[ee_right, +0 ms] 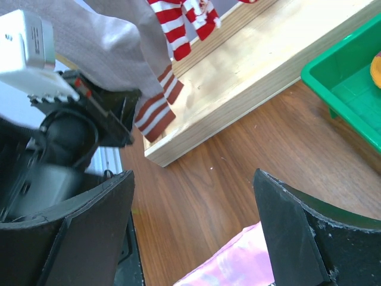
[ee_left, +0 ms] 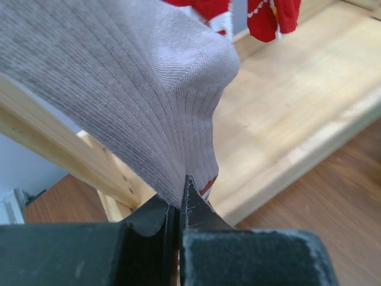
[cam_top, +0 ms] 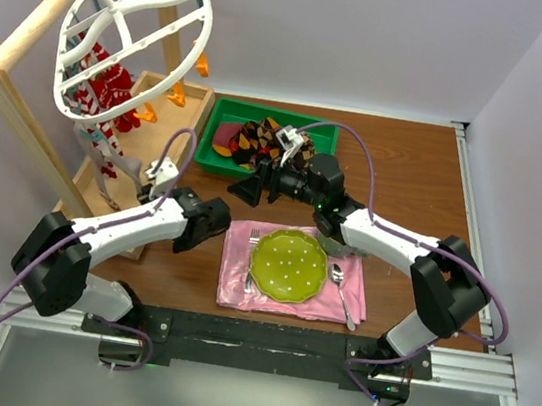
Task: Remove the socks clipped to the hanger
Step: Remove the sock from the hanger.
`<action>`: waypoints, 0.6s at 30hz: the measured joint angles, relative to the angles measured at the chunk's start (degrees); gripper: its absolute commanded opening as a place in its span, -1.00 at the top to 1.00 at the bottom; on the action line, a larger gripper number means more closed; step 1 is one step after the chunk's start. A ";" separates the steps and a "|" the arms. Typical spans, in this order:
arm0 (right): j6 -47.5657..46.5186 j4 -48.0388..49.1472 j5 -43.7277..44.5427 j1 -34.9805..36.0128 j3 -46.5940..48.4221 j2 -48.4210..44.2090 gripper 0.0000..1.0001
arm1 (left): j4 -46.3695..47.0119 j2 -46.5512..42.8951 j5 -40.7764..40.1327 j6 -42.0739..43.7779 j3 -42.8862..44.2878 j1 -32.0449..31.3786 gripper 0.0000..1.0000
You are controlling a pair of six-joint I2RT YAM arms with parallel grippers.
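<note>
The white oval hanger point(cam_top: 133, 32) hangs tilted from the pole at the far left, with orange clips along its rim. Red-and-white socks point(cam_top: 105, 89) dangle under it. My left gripper point(ee_left: 180, 193) is shut on the lower edge of a grey ribbed sock point(ee_left: 119, 77), which stretches up and to the left from the jaws. A striped sock point(ee_right: 178, 30) hangs beside the grey one. My right gripper point(ee_right: 193, 176) stands open over bare wood, holding nothing, just in front of the green bin point(cam_top: 225, 116). The bin holds argyle point(cam_top: 260, 139) and maroon socks.
The wooden rack with its pole point(cam_top: 22, 107) and flat base tray point(cam_top: 188, 111) fills the left side. A pink napkin point(cam_top: 239, 289) in front carries a green plate point(cam_top: 289, 264), a fork and a spoon point(cam_top: 339, 278). Walls close in on both sides.
</note>
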 measured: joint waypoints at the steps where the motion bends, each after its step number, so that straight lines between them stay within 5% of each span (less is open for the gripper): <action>1: -0.11 -0.11 0.11 0.00 0.00 -0.04 -0.69 | 0.02 0.28 -0.02 0.39 0.24 -0.83 1.00; 18: -2.36 -2.32 1.03 0.00 0.00 -2.64 -0.69 | 1.51 1.95 -0.55 17.16 11.56 -9.66 1.00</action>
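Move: The left hand, already shut on the lower part of a grey sock, has the green tray about 25 cm to its right, 15 cm ahead and 15 cm below. The clip end of that sock is on the hanger's near rim, roughly 7 cm to the left, 8 cm ahead and 15 cm above; the red socks hang about 6 cm left, 16 cm ahead and a bit higher. From the right hand, waiting open, the tray lies some 4 cm right, 14 cm ahead and 20 cm below. Keeping its shut grip on the lower part of the grey sock, the left hand draws it some 6 cm to the right, away from the hanger's near rim and towards the waiting right hand and the green tray. After starting almost level it climbs as well, about 4 cm by the end, creeping slightly forward while the wrist swings about 10 degrees clockwise so the fingers point more forward, the sock stretching back up to its clip. ##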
